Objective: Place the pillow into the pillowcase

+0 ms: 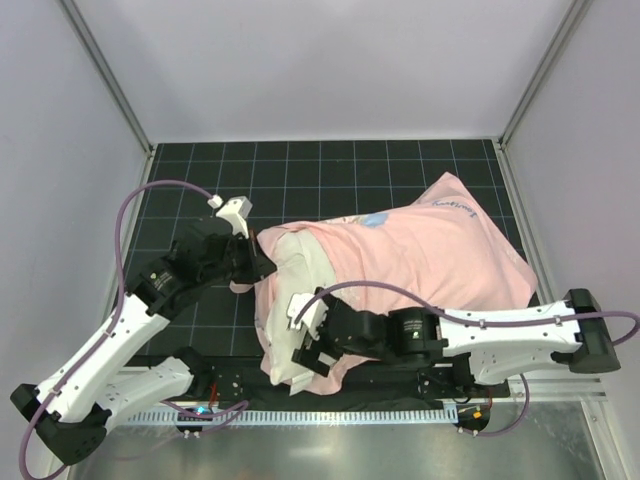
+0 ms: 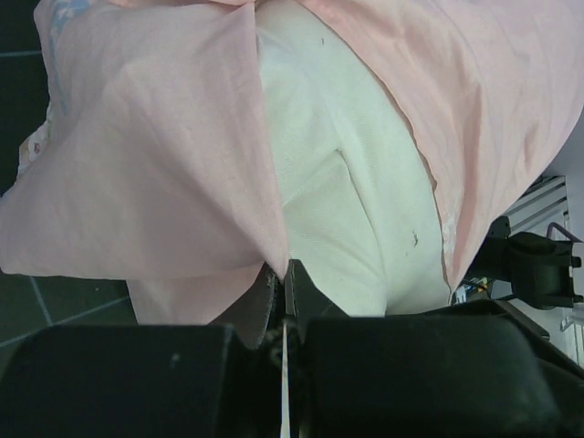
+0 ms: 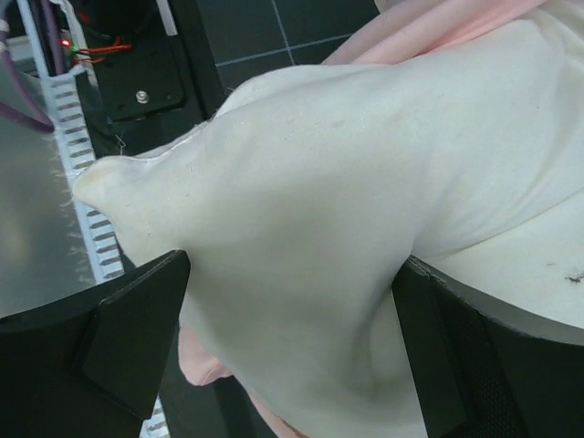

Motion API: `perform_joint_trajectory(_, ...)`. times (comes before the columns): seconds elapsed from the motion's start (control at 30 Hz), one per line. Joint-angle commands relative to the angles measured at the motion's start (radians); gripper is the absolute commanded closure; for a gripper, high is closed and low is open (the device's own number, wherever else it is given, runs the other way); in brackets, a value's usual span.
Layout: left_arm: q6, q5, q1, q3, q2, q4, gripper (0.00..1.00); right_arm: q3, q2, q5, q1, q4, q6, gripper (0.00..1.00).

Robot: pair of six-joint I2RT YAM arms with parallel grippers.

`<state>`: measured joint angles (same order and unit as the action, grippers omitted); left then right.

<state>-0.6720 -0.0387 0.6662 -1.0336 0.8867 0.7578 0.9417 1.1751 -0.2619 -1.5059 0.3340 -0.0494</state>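
The white pillow (image 1: 273, 300) lies on the black mat, its far part covered by the pink pillowcase (image 1: 440, 250), inside out with a little print showing. The near-left end of the pillow is bare. My left gripper (image 1: 258, 262) is at the case's open edge. In the left wrist view it (image 2: 281, 274) is shut on a pinch of the pillowcase (image 2: 155, 164), beside the pillow (image 2: 356, 219). My right gripper (image 1: 305, 350) is at the pillow's near corner. In the right wrist view its fingers (image 3: 137, 328) are open with the pillow (image 3: 328, 182) between them.
A black grid mat (image 1: 330, 170) covers the table inside a white-walled cell with metal corner posts (image 1: 110, 80). A slotted white rail (image 1: 330, 412) and a metal strip run along the near edge. The right arm (image 2: 534, 265) shows at the left wrist view's right side.
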Motion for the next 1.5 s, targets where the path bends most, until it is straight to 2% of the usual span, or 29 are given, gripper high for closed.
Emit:
perform_joint_trajectory(0.0, 0.009, 0.028, 0.000, -0.069, -0.003, -0.041, 1.00, 0.045, 0.111, -0.167, -0.056, -0.027, 0.043, 0.00)
perform_joint_trajectory(0.1, -0.001, -0.003, 0.000, -0.071, -0.008, -0.040, 1.00, 0.083, 0.187, -0.268, -0.054, -0.013, 0.034, 0.02)
perform_joint_trajectory(0.13, -0.003, -0.007, 0.000, -0.071, -0.009, -0.038, 1.00, 0.094, 0.234, -0.336, -0.054, 0.002, 0.017, 0.07)
perform_joint_trajectory(0.17, -0.001, -0.015, 0.000, -0.071, -0.011, -0.035, 1.00, 0.120, 0.259, -0.468, -0.054, 0.014, -0.004, 0.16)
perform_joint_trajectory(0.2, 0.000, -0.013, 0.000, -0.071, -0.012, -0.029, 1.00, 0.130, 0.276, -0.534, -0.051, 0.025, -0.038, 0.41)
perform_joint_trajectory(0.27, 0.009, 0.000, -0.002, -0.068, -0.020, -0.011, 1.00, 0.157, 0.279, -0.533, -0.001, 0.045, -0.078, 0.65)
perform_joint_trajectory(0.3, 0.012, 0.005, -0.001, -0.065, -0.025, -0.003, 1.00, 0.154, 0.262, -0.495, 0.030, 0.039, -0.096, 0.85)
perform_joint_trajectory(0.33, 0.015, 0.008, 0.000, -0.062, -0.028, 0.000, 1.00, 0.140, 0.235, -0.455, 0.056, -0.007, -0.122, 0.92)
perform_joint_trajectory(0.37, 0.017, 0.014, 0.000, -0.056, -0.035, 0.011, 1.00, 0.100, 0.178, -0.368, 0.108, -0.038, -0.132, 0.96)
perform_joint_trajectory(0.43, 0.018, 0.011, 0.000, -0.049, -0.041, 0.012, 1.00, 0.065, 0.120, -0.297, 0.160, -0.104, -0.179, 0.96)
perform_joint_trajectory(0.53, 0.018, -0.016, 0.000, -0.036, -0.042, 0.021, 1.00, 0.049, 0.072, -0.215, 0.298, -0.089, -0.263, 0.96)
perform_joint_trajectory(0.6, 0.020, -0.052, 0.000, -0.034, -0.032, 0.031, 1.00, 0.074, 0.112, -0.195, 0.414, -0.046, -0.346, 0.96)
perform_joint_trajectory(0.7, 0.022, -0.107, 0.000, -0.029, -0.031, 0.017, 1.00, 0.112, 0.197, -0.189, 0.490, 0.031, -0.376, 0.96)
perform_joint_trajectory(0.8, -0.009, -0.228, -0.004, -0.037, -0.034, -0.052, 1.00, 0.118, 0.259, -0.186, 0.498, 0.025, -0.372, 0.96)
perform_joint_trajectory(0.93, -0.144, -0.468, -0.008, -0.124, 0.004, -0.169, 1.00, 0.120, 0.391, -0.142, 0.503, -0.015, -0.386, 0.96)
perform_joint_trajectory(1.03, -0.231, -0.527, -0.008, -0.172, 0.021, -0.279, 1.00, 0.114, 0.437, -0.106, 0.503, -0.053, -0.397, 0.96)
perform_joint_trajectory(1.1, -0.342, -0.570, -0.016, -0.198, 0.032, -0.391, 1.00, 0.111, 0.445, -0.065, 0.501, -0.076, -0.394, 0.96)
perform_joint_trajectory(1.17, -0.493, -0.595, -0.027, -0.195, 0.041, -0.534, 1.00, 0.111, 0.455, -0.050, 0.497, -0.084, -0.397, 0.96)
perform_joint_trajectory(1.27, -0.607, -0.567, -0.051, -0.186, 0.044, -0.662, 1.00, 0.114, 0.459, -0.056, 0.486, -0.078, -0.403, 0.96)
perform_joint_trajectory(1.4, -0.656, -0.489, -0.117, -0.180, 0.041, -0.666, 1.00, 0.105, 0.416, -0.051, 0.469, -0.072, -0.403, 0.96)
perform_joint_trajectory(1.47, -0.635, -0.480, -0.187, -0.177, 0.049, -0.629, 1.00, 0.092, 0.352, -0.057, 0.457, -0.063, -0.400, 0.96)
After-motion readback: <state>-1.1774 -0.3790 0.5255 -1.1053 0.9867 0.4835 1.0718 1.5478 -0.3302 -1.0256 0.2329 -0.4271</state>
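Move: Just below the open right hand lies the pillow's loose near end, its middle about 4 cm ahead, 2 cm to the left and 5 cm down. The case's far-right rim is some 17 cm ahead of that hand, 6 cm to its right and about level in height. From the left hand, which already pinches the case's left rim, the pillow end is roughly 18 cm back, 6 cm to the right and 8 cm down, and the far-right rim some 14 cm straight to the right and 2 cm down. Dipping about 4 cm, the right hand shuts on the pillow's near end, then carries it some 19 cm forward towards the case mouth, first rising, then pushing down, while turning about 40 degrees clockwise. The left keeps its pinch on the rim nearly still, then lifts it about 8 cm and swings it right, edging forward late and rolling some 30 degrees, left side down. ##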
